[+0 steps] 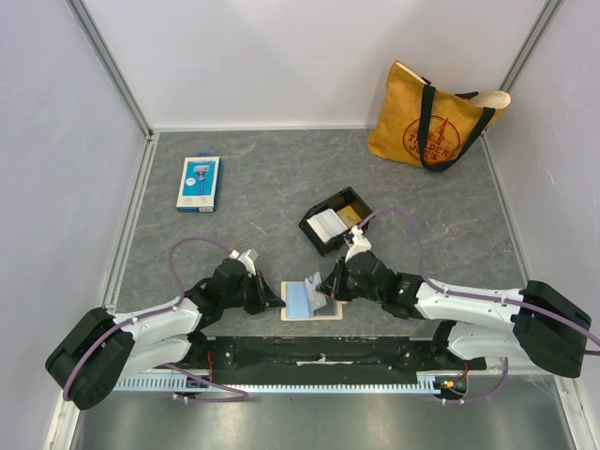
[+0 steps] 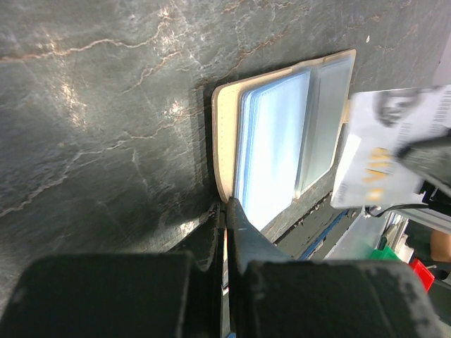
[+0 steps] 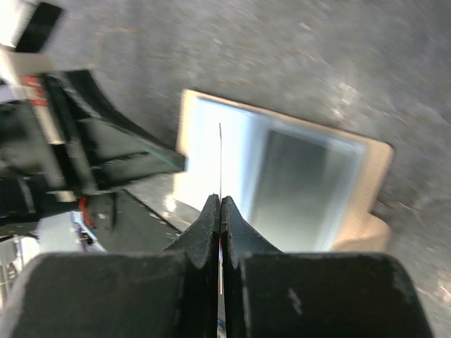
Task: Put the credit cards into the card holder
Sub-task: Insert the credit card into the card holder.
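The tan card holder (image 1: 309, 302) lies open near the table's front edge, its clear blue-tinted sleeves facing up (image 2: 282, 134) (image 3: 282, 183). My left gripper (image 1: 278, 300) (image 2: 229, 204) is shut on the holder's left edge, with a thin tan strip between its fingertips. My right gripper (image 1: 328, 292) (image 3: 221, 201) is shut on a white credit card with gold lettering (image 2: 384, 151), held just above the holder. In the right wrist view the card (image 3: 220, 158) shows edge-on as a thin line. More credit cards, two white (image 1: 326, 223) and one gold (image 1: 351, 214), lie in a tray behind.
The small black tray (image 1: 312, 234) with the other cards sits just behind the right gripper. A blue-and-white retail package (image 1: 199, 183) lies at the back left. A yellow tote bag (image 1: 436, 117) leans in the back right corner. White walls enclose the table.
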`<state>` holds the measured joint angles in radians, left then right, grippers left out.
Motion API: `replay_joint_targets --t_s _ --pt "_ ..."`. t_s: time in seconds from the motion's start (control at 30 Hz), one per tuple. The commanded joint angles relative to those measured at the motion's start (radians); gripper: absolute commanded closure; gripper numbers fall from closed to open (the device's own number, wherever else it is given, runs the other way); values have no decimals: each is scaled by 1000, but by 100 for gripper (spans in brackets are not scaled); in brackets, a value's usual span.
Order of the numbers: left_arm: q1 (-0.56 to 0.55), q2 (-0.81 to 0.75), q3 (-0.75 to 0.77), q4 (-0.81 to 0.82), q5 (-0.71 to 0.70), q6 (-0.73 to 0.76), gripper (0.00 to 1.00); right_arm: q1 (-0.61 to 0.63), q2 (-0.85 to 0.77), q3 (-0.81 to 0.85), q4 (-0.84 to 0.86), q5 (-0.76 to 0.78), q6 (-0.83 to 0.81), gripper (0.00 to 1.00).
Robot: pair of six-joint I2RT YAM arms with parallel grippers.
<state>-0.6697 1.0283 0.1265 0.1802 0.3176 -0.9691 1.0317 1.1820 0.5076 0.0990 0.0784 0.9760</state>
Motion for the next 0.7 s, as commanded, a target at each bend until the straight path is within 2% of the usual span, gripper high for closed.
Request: replay_joint_targets --t_s 0.0,0.13,0.3,0.67 --pt "-1 -7 -7 -27 -18 20 98 -2 1 -96 100 46 73 100" --pt "-1 -8 -10 -30 -20 15 98 -2 2 -171 220 40 107 100" --pt "-2 4 -7 -30 -22 12 98 -2 18 -216 290 43 116 100" --pt "-1 18 1 -16 -17 1 98 -1 129 -227 419 24 135 100"
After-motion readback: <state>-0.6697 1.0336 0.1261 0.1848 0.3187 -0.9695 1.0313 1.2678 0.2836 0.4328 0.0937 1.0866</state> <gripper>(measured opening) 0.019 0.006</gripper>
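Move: My right hand already has the VIP card and hangs about 9 cm above the card holder lying open on the table, whose middle is some 3 cm to its left and 1 cm back. The holder's light blue sleeve is about 6 cm left and 1 cm back, and the grey pocket is straight below. The black box sits roughly 18 cm ahead, 2 cm right and 6 cm lower. From my left hand the card holder's middle is about 7 cm right, level ahead, 1 cm below. I drop my right hand quickly by about 5 cm towards the card holder, swinging some 2.5 cm right and a little back. Then I hold that height and ease about 1 cm left, fingers keeping the VIP card pinched and bringing its free edge close to where the blue sleeve meets the grey pocket. My left hand stays still, fingertips closed at the holder's left edge. ##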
